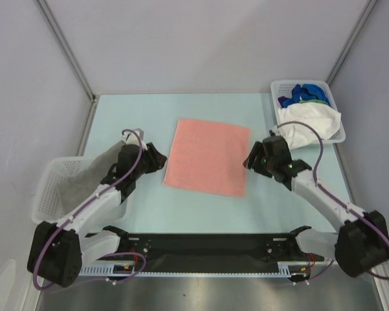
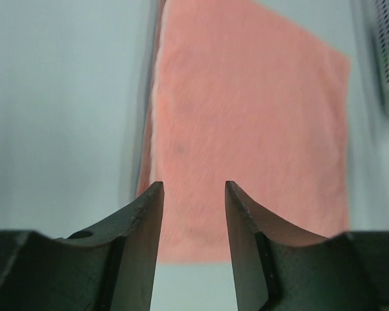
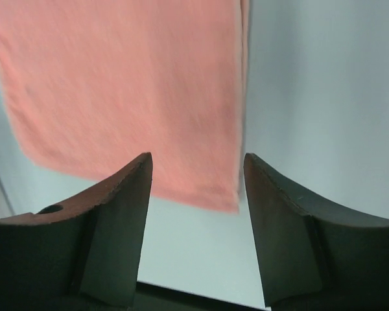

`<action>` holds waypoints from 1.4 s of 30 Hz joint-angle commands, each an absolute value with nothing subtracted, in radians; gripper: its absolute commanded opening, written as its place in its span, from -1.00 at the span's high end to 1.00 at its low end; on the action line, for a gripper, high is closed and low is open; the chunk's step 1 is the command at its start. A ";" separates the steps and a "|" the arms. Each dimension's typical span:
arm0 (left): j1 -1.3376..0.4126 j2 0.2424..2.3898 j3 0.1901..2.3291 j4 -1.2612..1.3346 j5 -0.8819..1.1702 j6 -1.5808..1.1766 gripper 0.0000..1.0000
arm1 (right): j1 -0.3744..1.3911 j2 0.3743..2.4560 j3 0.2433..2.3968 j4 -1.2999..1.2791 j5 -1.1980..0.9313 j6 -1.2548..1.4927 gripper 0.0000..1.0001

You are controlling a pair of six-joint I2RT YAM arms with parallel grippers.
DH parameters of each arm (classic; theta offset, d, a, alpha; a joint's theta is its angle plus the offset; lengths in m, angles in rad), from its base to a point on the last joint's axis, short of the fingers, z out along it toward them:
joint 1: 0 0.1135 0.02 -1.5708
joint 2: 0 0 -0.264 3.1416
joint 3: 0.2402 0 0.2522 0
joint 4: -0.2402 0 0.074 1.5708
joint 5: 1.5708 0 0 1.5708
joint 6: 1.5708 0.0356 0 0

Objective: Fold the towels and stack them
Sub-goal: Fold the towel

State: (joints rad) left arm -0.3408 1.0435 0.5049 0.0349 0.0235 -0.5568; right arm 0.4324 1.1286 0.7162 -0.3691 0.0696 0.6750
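A salmon pink towel [image 1: 207, 157] lies flat on the table, apparently folded, with a doubled edge showing in the left wrist view. My left gripper [image 1: 161, 159] hangs just off its left edge, open with nothing between the fingers. In the left wrist view the pink towel [image 2: 246, 123] spreads beyond the left gripper [image 2: 194, 188]. My right gripper [image 1: 249, 160] sits at the towel's right edge, also open and holding nothing. The right wrist view shows the pink towel [image 3: 123, 84] past the right gripper [image 3: 198, 159]. A white towel [image 1: 309, 123] drapes over blue [image 1: 301, 92] and green cloth in the back-right basket. A grey towel [image 1: 84, 181] lies in the left basket.
A white lattice basket [image 1: 335, 100] stands at the back right corner. Another white lattice basket [image 1: 42, 201] stands at the left, beside my left arm. Pale walls close in the table on three sides. A black rail [image 1: 207, 246] runs along the near edge between the arm bases.
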 commanded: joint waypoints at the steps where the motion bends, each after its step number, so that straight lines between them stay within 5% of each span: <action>1: -0.347 1.201 0.694 0.114 -0.031 -0.512 0.04 | 0.333 1.332 0.955 -0.321 0.127 0.611 -0.25; 8: -0.330 1.673 1.179 0.057 -0.052 -0.385 0.04 | 0.224 1.756 1.296 -0.298 0.078 0.603 -0.08; 16: -0.276 2.109 1.567 -0.089 0.086 -0.331 0.10 | 0.187 2.016 1.502 -0.318 0.043 0.594 0.03; 42: -0.267 2.365 1.865 -0.268 0.107 -0.296 0.12 | 0.160 2.195 1.660 -0.356 0.020 0.557 0.15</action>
State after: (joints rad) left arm -0.2668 2.3421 1.8095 -0.2352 0.1299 -0.3271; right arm 0.1616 2.1750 1.6073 -0.3405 0.0177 0.5816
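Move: The pink towel's far left corner lies about 26 cm ahead of the left hand, 6 cm right and 10 cm below; its near left corner is 3 cm back and level sideways. From the right hand, the towel's far right corner is roughly 25 cm ahead, 4 cm right and 9 cm below, the near right corner some 7 cm back and 1 cm left. The white towel lies about 18 cm right of that far right corner. Both open hands arc about 25 cm forward over the pink towel, then down astride its far corners, right fingers narrowing. ##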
